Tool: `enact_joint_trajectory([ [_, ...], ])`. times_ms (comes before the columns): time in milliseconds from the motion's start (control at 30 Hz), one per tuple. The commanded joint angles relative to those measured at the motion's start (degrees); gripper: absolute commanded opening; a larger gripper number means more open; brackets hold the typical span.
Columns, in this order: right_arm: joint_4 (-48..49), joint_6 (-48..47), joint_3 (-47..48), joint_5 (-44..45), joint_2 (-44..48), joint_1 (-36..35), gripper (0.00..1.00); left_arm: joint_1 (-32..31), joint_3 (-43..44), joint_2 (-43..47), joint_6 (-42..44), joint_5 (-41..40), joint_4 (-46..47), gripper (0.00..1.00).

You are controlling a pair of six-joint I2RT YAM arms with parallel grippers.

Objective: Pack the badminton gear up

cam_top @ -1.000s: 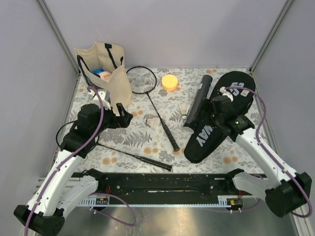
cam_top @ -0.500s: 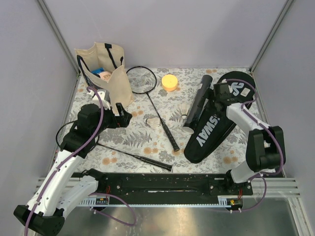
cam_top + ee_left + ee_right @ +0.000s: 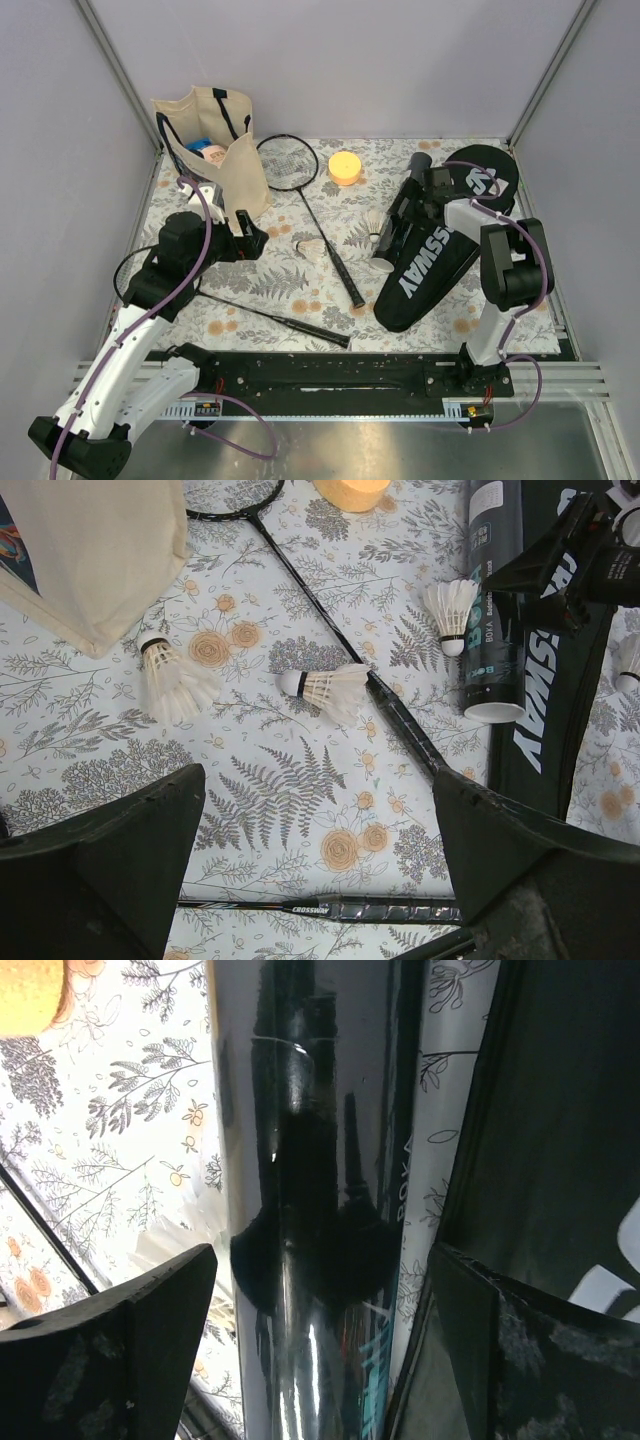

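Note:
A long black lettered tube (image 3: 402, 212) lies along the left edge of the black racket-shaped cover (image 3: 440, 250). My right gripper (image 3: 406, 210) hangs low over the tube, open. In the right wrist view its fingers (image 3: 130, 1340) straddle the glossy tube (image 3: 310, 1210) without closing on it. One racket (image 3: 320, 225) lies diagonally mid-table; the second racket's handle (image 3: 310, 330) lies near the front. White shuttlecocks (image 3: 325, 685) (image 3: 175, 680) (image 3: 450, 605) lie scattered. My left gripper (image 3: 248, 236) hovers open and empty (image 3: 320, 830) above the table, behind the second racket's shaft (image 3: 400, 910).
A beige tote bag (image 3: 215, 140) with dark handles stands at the back left, close to my left gripper. An orange round object (image 3: 345, 167) sits at the back centre. Grey walls enclose the floral tablecloth (image 3: 270, 280) on three sides.
My right arm has swung from above the cover toward the back left and now has its open jaws down around the tube. The left arm has not moved.

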State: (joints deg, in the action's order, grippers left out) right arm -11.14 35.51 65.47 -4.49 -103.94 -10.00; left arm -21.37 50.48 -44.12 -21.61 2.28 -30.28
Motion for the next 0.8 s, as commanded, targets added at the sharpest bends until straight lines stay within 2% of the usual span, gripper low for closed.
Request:
enact_joint_trajectory([
  [0,3.05,1.58,2.9,-2.45,-2.58,0.15,0.94,0.1,-0.12,0.35,0.34,-1.84,2.25,0.99],
  [133,2.7,1.5,4.05,-1.84,-4.25,0.33,0.85,0.1,-0.12,0.09,0.34,-1.93,2.33,0.99],
  [233,2.79,1.5,4.66,-1.84,-4.87,0.42,0.75,0.1,-0.03,-0.09,0.42,-1.5,2.25,0.99],
  [367,2.44,1.06,3.96,-1.31,-2.5,0.68,0.65,0.1,-0.2,0.08,-0.01,-1.58,2.33,0.98],
  [600,-0.81,-2.37,2.21,-2.09,7.86,0.68,0.58,0.1,-0.38,0.17,-0.98,-0.18,2.86,0.98],
  [767,-1.17,-3.16,-0.78,-10.16,14.89,0.33,0.55,0.1,1.72,-2.02,-3.78,4.47,2.51,0.98],
])
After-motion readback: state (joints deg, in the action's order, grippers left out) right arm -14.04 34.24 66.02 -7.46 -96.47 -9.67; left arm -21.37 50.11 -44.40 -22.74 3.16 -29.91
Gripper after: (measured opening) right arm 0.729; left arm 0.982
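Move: The black shuttlecock tube lies right under the right hand, its middle about 1 cm back and 3 cm below, the open fingers straddling it. A shuttlecock sits some 9 cm to the left and 5 cm back; the black racket bag's middle is about 14 cm to the right and 11 cm back, and the yellow roll 20 cm left and 13 cm ahead. From the left hand, the tube is roughly 47 cm right, 16 cm ahead and 22 cm below. Down about 2 cm and slightly forward, the right hand settles over the tube, closing its wide-open fingers partway until they pinch the tube's two sides near the middle. It then lifts straight up, faster and faster, some 7 cm, easing back a little and tipping the fingers slightly upward with the tube held. ##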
